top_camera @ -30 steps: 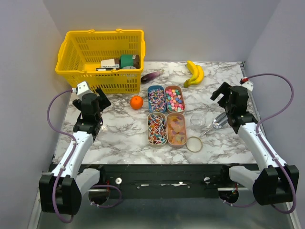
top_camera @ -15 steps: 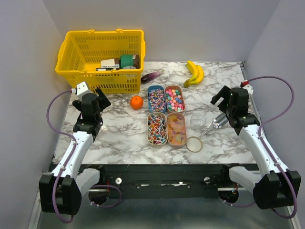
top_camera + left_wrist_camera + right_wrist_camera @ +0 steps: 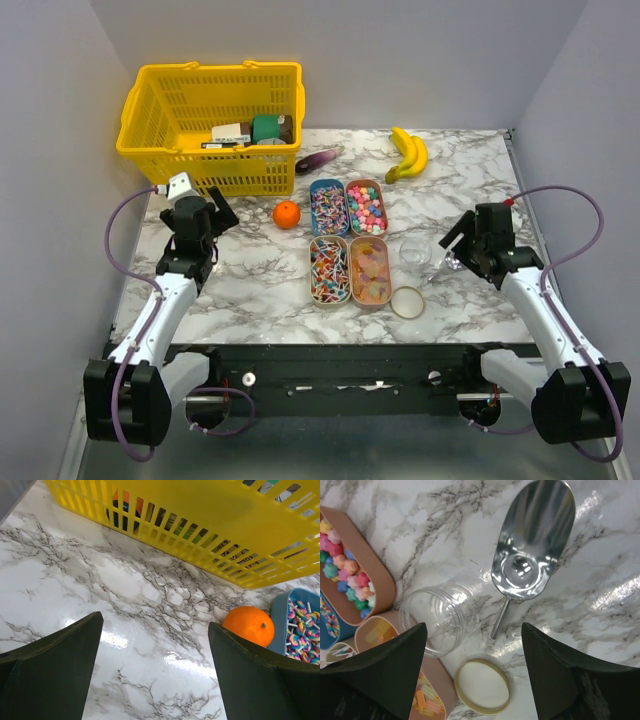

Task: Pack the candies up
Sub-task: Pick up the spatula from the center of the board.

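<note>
The candies fill four small trays in the middle of the table: swirled lollipops in a blue tray [image 3: 328, 208], pink and green sweets in a tan tray [image 3: 366, 207], white-stick lollipops [image 3: 329, 270], and orange-yellow wrapped bits [image 3: 371, 270]. My right gripper [image 3: 455, 245] is open and low over the metal scoop [image 3: 532, 540]. In the right wrist view the right gripper [image 3: 472, 630] straddles the scoop's handle and the rim of an empty clear jar [image 3: 437, 617], touching neither. My left gripper [image 3: 155, 622] is open over bare marble, with nothing between its fingers.
A round lid [image 3: 482, 685] lies just below the jar. An orange [image 3: 248, 625] sits beside the blue tray, right of my left gripper. A yellow basket [image 3: 210, 120] with groceries stands at the back left. Bananas [image 3: 408, 153] and an aubergine [image 3: 318, 159] lie at the back.
My right gripper has moved toward the near edge and dropped lower, now covering the scoop in the top view. The left arm has barely shifted.
</note>
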{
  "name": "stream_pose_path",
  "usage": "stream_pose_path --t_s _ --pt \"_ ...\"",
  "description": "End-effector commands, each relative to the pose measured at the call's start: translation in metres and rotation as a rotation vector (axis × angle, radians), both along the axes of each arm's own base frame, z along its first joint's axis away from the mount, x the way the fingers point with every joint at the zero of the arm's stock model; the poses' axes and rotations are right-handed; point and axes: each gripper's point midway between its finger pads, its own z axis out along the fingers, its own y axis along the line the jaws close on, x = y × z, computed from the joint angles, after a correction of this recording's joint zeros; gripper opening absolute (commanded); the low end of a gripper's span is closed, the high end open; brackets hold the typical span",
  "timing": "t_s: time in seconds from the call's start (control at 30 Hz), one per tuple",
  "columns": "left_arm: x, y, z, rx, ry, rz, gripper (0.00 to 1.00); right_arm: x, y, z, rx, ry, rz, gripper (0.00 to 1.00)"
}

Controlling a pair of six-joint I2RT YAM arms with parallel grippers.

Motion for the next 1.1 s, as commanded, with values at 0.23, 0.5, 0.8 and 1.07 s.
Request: stream_pose_path --t_s 0.23,0.5,0.8,1.07 --pt "0.006 -0.023 -0.005 -0.060 -0.011 -0.121 0.99 -0.044 0.008 -0.067 0.048 0.249 -0.029 0.77" --pt "0.007 -0.029 -0.004 -0.075 -0.018 -0.149 0.99 -0.029 -0.001 -0.082 0.046 0.247 -0.151 0.63" --pt "0.010 -0.035 -0.005 -0.097 -0.009 -0.174 0.99 -0.013 -0.001 -0.103 0.038 0.279 -0.171 0.54" --pt "0.014 -0.045 -0.005 -0.145 0.005 -0.203 0.99 -0.009 -0.004 -0.113 0.003 0.293 -0.148 0.41"
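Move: The spatula's handle lies about 12 cm below the right gripper, 2 cm back and level sideways; its metal bowl runs out ahead and right, centred some 3 cm ahead and 5 cm right of the gripper. The clear jar stands roughly 3 cm ahead and 5 cm left, the round lid 8 cm back and 6 cm left. From the left gripper the handle is some 42 cm right, 6 cm back and 17 cm down. Lower the right gripper about 11 cm onto the spatula's handle, drawing back some 4 cm early on, then easing forward about 2 cm; tip the fingers some 15 degrees further down, twist slightly clockwise and narrow them to about half open around the handle, without gripping yet. Meanwhile, drift the open left gripper 3–4 cm right towards the orange, turning clockwise. ##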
